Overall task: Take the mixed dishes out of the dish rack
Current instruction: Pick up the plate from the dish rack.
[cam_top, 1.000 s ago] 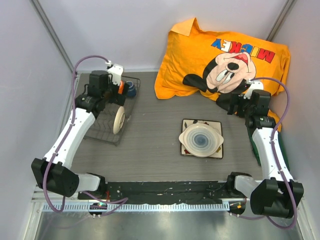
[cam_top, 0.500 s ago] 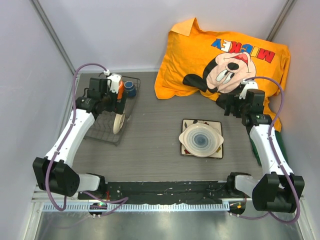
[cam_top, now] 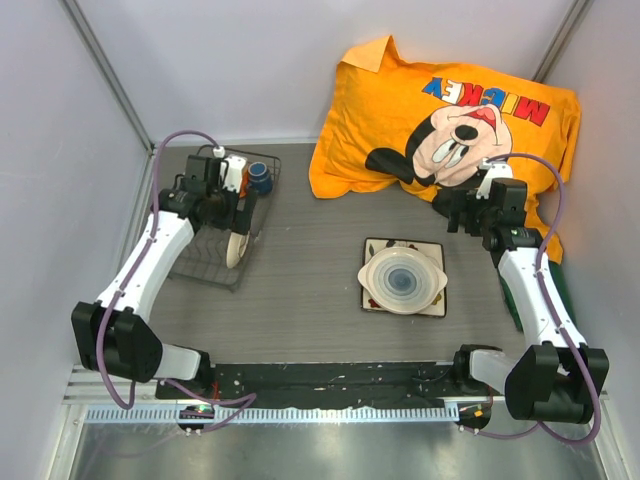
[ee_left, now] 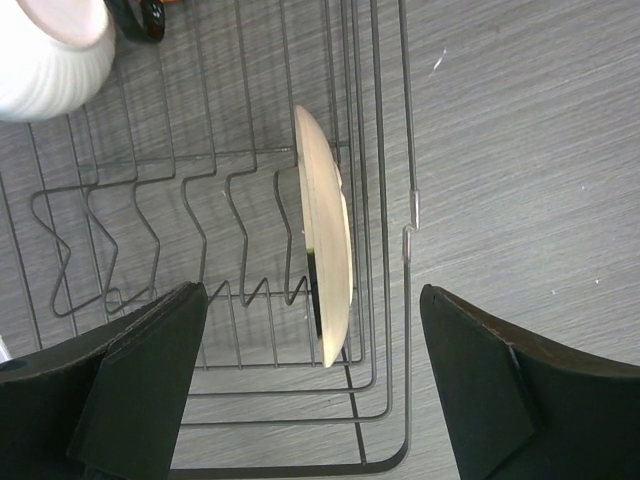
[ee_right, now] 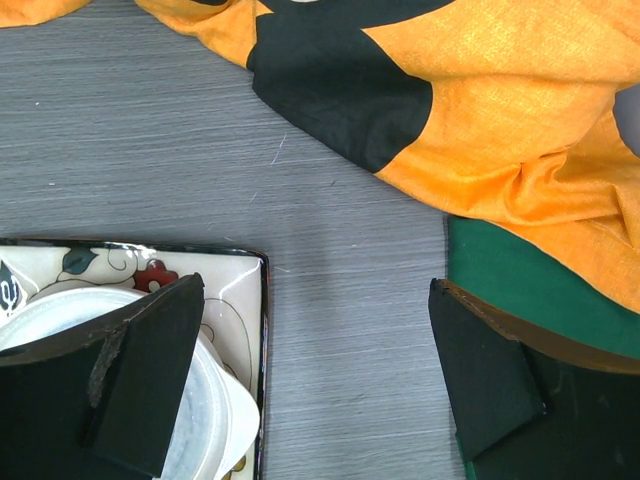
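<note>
The dark wire dish rack stands at the table's left. A cream round dish stands on edge between its tines, near the rack's right side. My left gripper hangs open above it, one finger on each side, touching nothing. A small white ribbed bowl sits farther in. The dark-blue cup and a sliver of the orange mug show at the rack's far end. The square flowered plate lies mid-table under a pale round bowl. My right gripper is open over bare table beside that plate.
A big orange Mickey pillow fills the back right. A green cloth lies under its edge, close to my right fingers. Grey walls close in the left, right and back.
My left gripper has shifted a little over the rack, staying above the upright cream dish. The right wrist swung slightly to the left, then held still.
</note>
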`<state>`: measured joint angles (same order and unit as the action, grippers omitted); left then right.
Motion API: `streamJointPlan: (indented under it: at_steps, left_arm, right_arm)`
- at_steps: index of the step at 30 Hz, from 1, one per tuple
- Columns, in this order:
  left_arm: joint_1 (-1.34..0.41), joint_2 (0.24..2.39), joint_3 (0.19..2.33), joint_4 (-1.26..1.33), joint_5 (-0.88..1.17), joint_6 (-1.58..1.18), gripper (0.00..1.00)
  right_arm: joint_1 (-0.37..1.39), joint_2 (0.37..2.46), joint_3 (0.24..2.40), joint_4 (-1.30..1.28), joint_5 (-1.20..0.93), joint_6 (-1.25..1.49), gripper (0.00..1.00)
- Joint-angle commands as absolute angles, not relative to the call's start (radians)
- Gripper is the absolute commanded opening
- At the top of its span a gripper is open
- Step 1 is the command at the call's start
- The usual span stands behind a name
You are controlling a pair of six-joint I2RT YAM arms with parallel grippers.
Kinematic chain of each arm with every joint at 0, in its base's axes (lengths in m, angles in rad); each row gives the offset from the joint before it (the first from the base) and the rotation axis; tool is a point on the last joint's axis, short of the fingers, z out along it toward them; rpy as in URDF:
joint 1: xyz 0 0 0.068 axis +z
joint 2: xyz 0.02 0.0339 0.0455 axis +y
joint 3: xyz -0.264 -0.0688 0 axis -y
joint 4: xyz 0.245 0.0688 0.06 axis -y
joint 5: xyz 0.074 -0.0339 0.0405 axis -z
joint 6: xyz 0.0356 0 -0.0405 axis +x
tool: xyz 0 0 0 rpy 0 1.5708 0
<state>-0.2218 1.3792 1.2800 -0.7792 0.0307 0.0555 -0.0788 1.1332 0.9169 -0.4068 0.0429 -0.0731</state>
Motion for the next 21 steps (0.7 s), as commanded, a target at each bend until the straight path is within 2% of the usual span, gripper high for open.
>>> streamJointPlan:
  at_steps: [1,3,5,7,17,21]
  left_arm:
    - [-0.219,1.387,1.259,-0.766,0.041,0.058,0.91]
    - [-0.219,1.388,1.243,-0.758,0.037,0.061,0.9]
    - [-0.222,1.397,1.232,-0.756,0.028,0.069,0.82]
    - [-0.222,1.41,1.232,-0.758,0.014,0.069,0.77]
    - [-0.241,1.471,1.261,-0.762,-0.025,0.069,0.75]
    - [-0.245,1.503,1.27,-0.759,-0.032,0.075,0.71]
  right_arm:
    - [-0.061,1.129,0.956,-0.396,0.055,-0.086,0.98]
    - [-0.057,1.132,0.956,-0.394,0.058,-0.09,0.98]
    - [-0.055,1.134,0.956,-0.396,0.061,-0.092,0.98]
    - [-0.052,1.135,0.957,-0.396,0.061,-0.092,0.98]
    - [-0.049,1.127,0.956,-0.396,0.058,-0.095,0.98]
    - [-0.049,1.127,0.956,-0.397,0.055,-0.095,0.98]
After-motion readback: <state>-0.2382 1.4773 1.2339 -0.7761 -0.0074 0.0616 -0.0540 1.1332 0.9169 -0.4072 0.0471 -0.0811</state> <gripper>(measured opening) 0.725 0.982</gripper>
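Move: Below the left hand, which is open and empty, the plate stands on edge in the dish rack, its middle about 9 cm down, 3 cm ahead and 1 cm to the right. The white bowl is some 16 cm ahead and 9 cm left; the orange mug is about 18 cm ahead and 1 cm left, and the blue mug 18 cm ahead and 6 cm right, all roughly 11 cm lower. From the right hand the plate lies about 54 cm left, 3 cm ahead. Sinking almost straight down towards the upright plate, the left hand drops about 5 cm at a steady pace, its fingers tipping some 5 to 10 degrees further downward. On the way the fingers draw partly together, from nearly wide open to about three quarters, staying on either side of the line of the plate's rim without visibly touching it. ##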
